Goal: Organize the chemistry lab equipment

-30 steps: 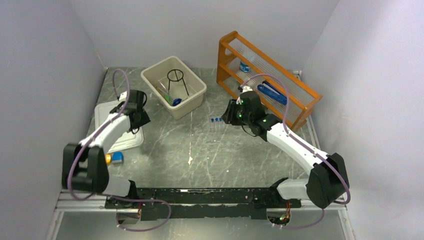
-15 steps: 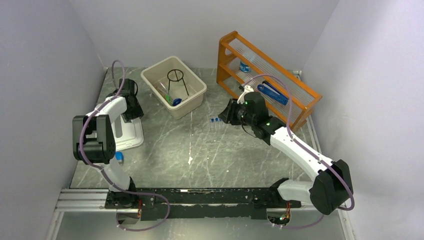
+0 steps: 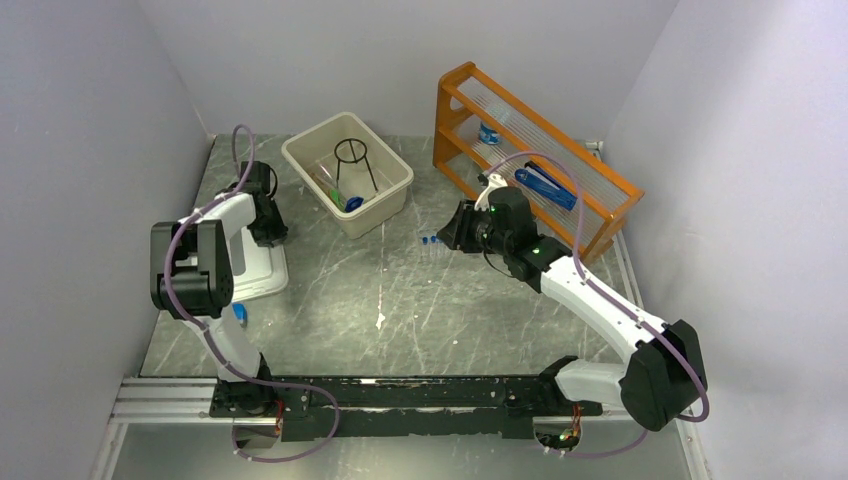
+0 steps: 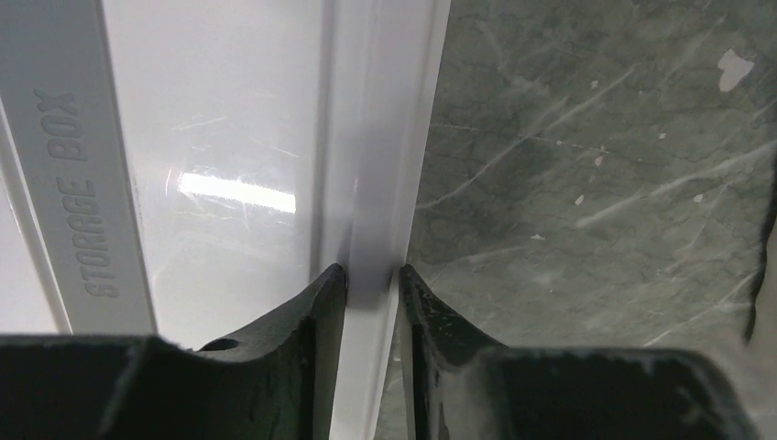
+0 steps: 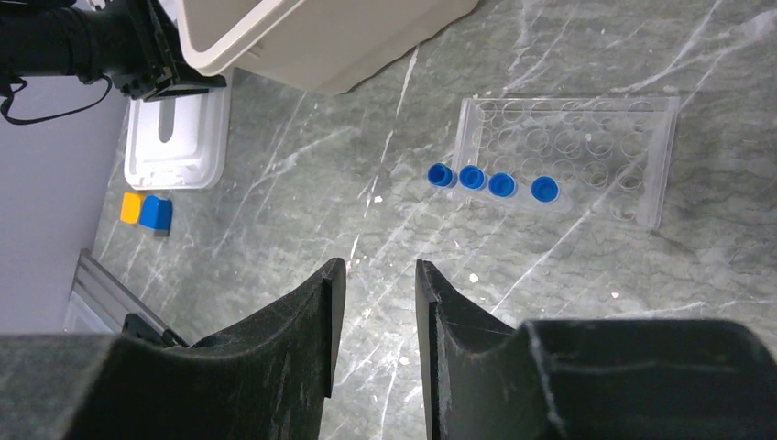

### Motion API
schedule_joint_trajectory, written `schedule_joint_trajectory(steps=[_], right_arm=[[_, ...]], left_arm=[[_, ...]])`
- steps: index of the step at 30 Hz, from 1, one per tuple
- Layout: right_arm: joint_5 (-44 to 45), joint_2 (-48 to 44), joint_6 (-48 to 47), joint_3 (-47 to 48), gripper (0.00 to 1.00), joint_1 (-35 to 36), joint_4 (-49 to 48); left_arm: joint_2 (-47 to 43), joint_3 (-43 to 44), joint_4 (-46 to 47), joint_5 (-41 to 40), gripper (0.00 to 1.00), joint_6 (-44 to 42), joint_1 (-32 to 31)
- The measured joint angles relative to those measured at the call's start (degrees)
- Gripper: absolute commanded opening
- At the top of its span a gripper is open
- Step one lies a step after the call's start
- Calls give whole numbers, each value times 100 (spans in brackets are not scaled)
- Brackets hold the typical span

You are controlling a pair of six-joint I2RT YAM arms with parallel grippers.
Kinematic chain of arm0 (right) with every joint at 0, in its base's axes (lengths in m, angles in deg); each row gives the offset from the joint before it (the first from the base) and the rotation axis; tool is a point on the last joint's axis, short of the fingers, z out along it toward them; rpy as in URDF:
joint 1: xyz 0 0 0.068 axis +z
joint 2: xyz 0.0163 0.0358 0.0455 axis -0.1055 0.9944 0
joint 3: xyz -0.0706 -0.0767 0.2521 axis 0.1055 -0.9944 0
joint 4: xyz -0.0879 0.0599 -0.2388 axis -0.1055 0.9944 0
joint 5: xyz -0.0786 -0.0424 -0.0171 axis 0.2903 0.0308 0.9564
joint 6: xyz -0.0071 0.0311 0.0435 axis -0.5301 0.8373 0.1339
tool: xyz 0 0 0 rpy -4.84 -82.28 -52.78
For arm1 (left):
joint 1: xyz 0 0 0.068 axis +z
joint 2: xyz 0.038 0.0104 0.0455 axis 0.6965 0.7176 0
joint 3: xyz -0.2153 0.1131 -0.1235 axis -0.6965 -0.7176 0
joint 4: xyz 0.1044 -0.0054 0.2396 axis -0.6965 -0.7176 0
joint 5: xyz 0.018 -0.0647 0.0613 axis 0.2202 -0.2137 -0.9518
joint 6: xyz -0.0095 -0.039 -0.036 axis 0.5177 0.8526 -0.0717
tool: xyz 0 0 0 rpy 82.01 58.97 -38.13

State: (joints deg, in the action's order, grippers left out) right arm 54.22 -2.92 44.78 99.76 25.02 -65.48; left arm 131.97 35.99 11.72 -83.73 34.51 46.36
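A clear tube rack [image 5: 586, 156] lies on the table holding several blue-capped test tubes [image 5: 486, 181]. My right gripper [image 5: 374, 266] hovers open just in front of it with nothing between its fingers; it shows from above [image 3: 452, 232] beside the rack [image 3: 432, 242]. A black wire ring stand [image 3: 352, 155] and a few small tools sit in the beige bin [image 3: 347, 170]. My left gripper [image 4: 373, 275] is shut on the raised right rim [image 4: 380, 137] of a white storage-box lid [image 4: 229, 137], one finger on each side. From above, that gripper [image 3: 262, 232] sits at the lid's far right edge.
The orange wooden shelf rack [image 3: 530, 160] stands at the back right with blue items on its shelves. An orange and a blue block [image 5: 147, 211] lie just in front of the lid [image 3: 255, 270], close to the left wall.
My left arm has lowered its elbow and moved the gripper to the lid's far right edge, where the jaws have closed on the rim. The right arm has barely shifted.
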Motion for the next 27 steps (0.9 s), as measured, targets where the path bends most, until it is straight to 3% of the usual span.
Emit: schedule_joint_trajectory(steps=[2,6,8,16,27], right_arm=[[-13,0,9,0,37,0,-15],[-26,0,26,0,37,0,-15],[-46,2,37,0,37,0,-15],[-214,92,96,2,38,0,-9],[-393,358,319,131,45,299,-63]], left_arm=[[39,7,13,-2,31,4,0],[96,87,-39,2,11,15,-2],[83,101,-4,37,5,33,0],[-306,-262,114,433,5,76,4],[-1768,-785,107,1298,5,208,0]])
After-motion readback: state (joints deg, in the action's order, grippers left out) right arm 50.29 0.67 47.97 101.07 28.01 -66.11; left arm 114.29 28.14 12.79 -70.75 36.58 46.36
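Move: The white lid's right rim is between the left fingertips, practically level with them; the lid's middle lies about 10 cm left, 3 cm back and 1 cm down. From that hand the beige box stands some 13 cm ahead, 16 cm right and 4 cm higher, and the blue block about 19 cm back, 10 cm left. From the right hand the lid is roughly 46 cm left, 4 cm ahead and 18 cm below; the tube rack lies 7 cm ahead, 1 cm right, 16 cm below. Close the left fingers on the lid's right rim and pinch it, then lift it about 7 cm while carrying it some 4 cm right, nearer the box, and slightly back, rolling the hand's left side down and tipping the fingertips forward. Ease the empty right gripper about 3 cm left towards the lid, a little back, without closing it. ##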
